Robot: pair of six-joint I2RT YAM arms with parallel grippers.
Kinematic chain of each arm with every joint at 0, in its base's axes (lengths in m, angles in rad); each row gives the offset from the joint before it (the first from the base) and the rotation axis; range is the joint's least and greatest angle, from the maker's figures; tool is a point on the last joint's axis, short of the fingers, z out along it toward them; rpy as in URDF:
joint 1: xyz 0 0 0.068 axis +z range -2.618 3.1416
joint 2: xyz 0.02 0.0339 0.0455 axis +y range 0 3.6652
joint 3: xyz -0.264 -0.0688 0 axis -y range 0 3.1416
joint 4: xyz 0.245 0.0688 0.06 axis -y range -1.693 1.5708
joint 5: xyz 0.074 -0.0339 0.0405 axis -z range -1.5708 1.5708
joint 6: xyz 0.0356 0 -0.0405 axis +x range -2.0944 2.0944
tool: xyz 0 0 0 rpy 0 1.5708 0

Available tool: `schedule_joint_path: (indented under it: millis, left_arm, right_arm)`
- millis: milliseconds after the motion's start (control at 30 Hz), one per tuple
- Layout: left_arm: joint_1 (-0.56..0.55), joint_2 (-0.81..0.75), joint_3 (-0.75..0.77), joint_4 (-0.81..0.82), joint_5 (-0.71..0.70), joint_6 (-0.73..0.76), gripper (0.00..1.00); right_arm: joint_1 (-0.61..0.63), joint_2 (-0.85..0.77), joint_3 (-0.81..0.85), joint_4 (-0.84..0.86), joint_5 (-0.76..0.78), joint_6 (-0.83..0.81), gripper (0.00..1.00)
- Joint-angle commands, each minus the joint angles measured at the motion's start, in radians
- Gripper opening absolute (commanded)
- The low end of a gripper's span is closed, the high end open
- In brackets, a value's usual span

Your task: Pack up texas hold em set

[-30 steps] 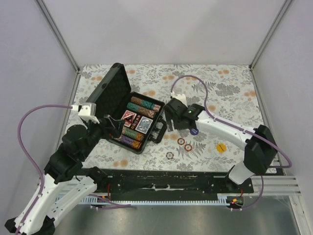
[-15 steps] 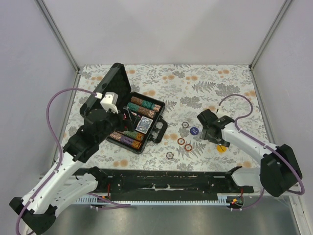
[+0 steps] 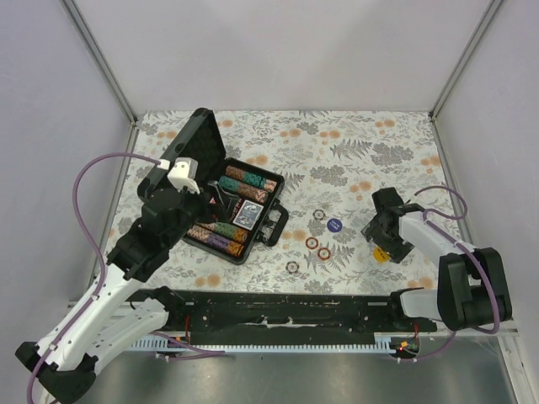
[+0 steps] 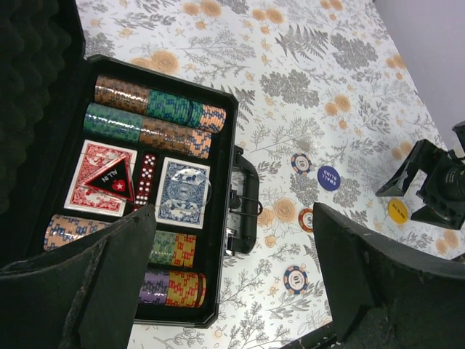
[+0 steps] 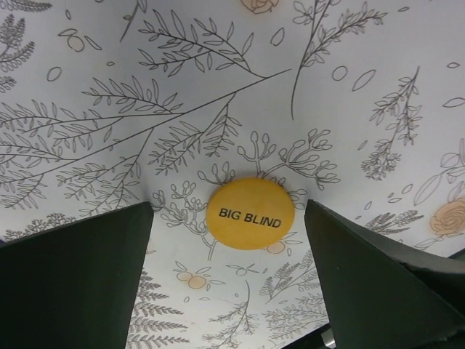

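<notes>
The black briefcase [image 3: 268, 225] lies open at the left with its foam lid [image 3: 189, 147] up. It holds rows of chips [image 4: 156, 120], a red deck [image 4: 91, 171], a blue deck [image 4: 182, 193] and red dice [image 4: 146, 178]. My left gripper [image 3: 212, 200] hangs open and empty over the case's near half [image 4: 240, 291]. A yellow BIG BLIND button [image 5: 250, 213] lies on the cloth at the right [image 3: 381, 253]. My right gripper [image 3: 383, 234] is open low over it, one finger on either side [image 5: 229, 276].
A blue SMALL BLIND button [image 3: 334, 225] and several loose chips [image 3: 312, 242] lie on the flowered cloth between the case and the right gripper. The case handle [image 4: 247, 190] faces them. Frame posts stand at the back corners.
My right arm has swung from the case's edge out to the right and down over the yellow button. My left arm has dipped slightly and shifted a little over the open case.
</notes>
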Motion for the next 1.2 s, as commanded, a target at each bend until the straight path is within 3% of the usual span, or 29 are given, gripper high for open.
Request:
schedule_joint_path:
  millis: [0,433,600,933,1167]
  left_arm:
    - [-0.001,-0.053,-0.021,0.045,-0.077,0.031,0.94]
    - [-0.001,-0.080,-0.035,0.039,-0.106,0.037,0.94]
    - [-0.001,-0.086,-0.038,0.039,-0.111,0.034,0.94]
    - [-0.001,-0.101,-0.047,0.036,-0.128,0.029,0.94]
    - [-0.001,-0.109,-0.050,0.031,-0.142,0.029,0.94]
  right_arm:
    - [-0.009,0.060,-0.008,0.025,-0.041,0.033,0.93]
    - [-0.018,0.096,-0.019,0.047,-0.085,0.041,0.64]
    - [-0.020,0.090,-0.023,0.040,-0.093,0.033,0.63]
    - [-0.020,0.121,-0.008,-0.029,-0.151,0.013,0.73]
    - [-0.020,0.181,0.015,-0.033,-0.185,0.018,0.66]
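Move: The yellow big blind button lies practically between the right hand's open fingertips, about 1 cm back of the hand point, level sideways and 1 cm below. The blue small blind button is some 14 cm to this hand's left and 7 cm farther out; the nearer red-rimmed chip is about 17 cm left and 1 cm back. From the left hand, the big blind is roughly 42 cm right, 5 cm back and 25 cm below. Fingers partly closing, the right hand pushes the big blind some 2 cm forward-left; the left eases leftward. ##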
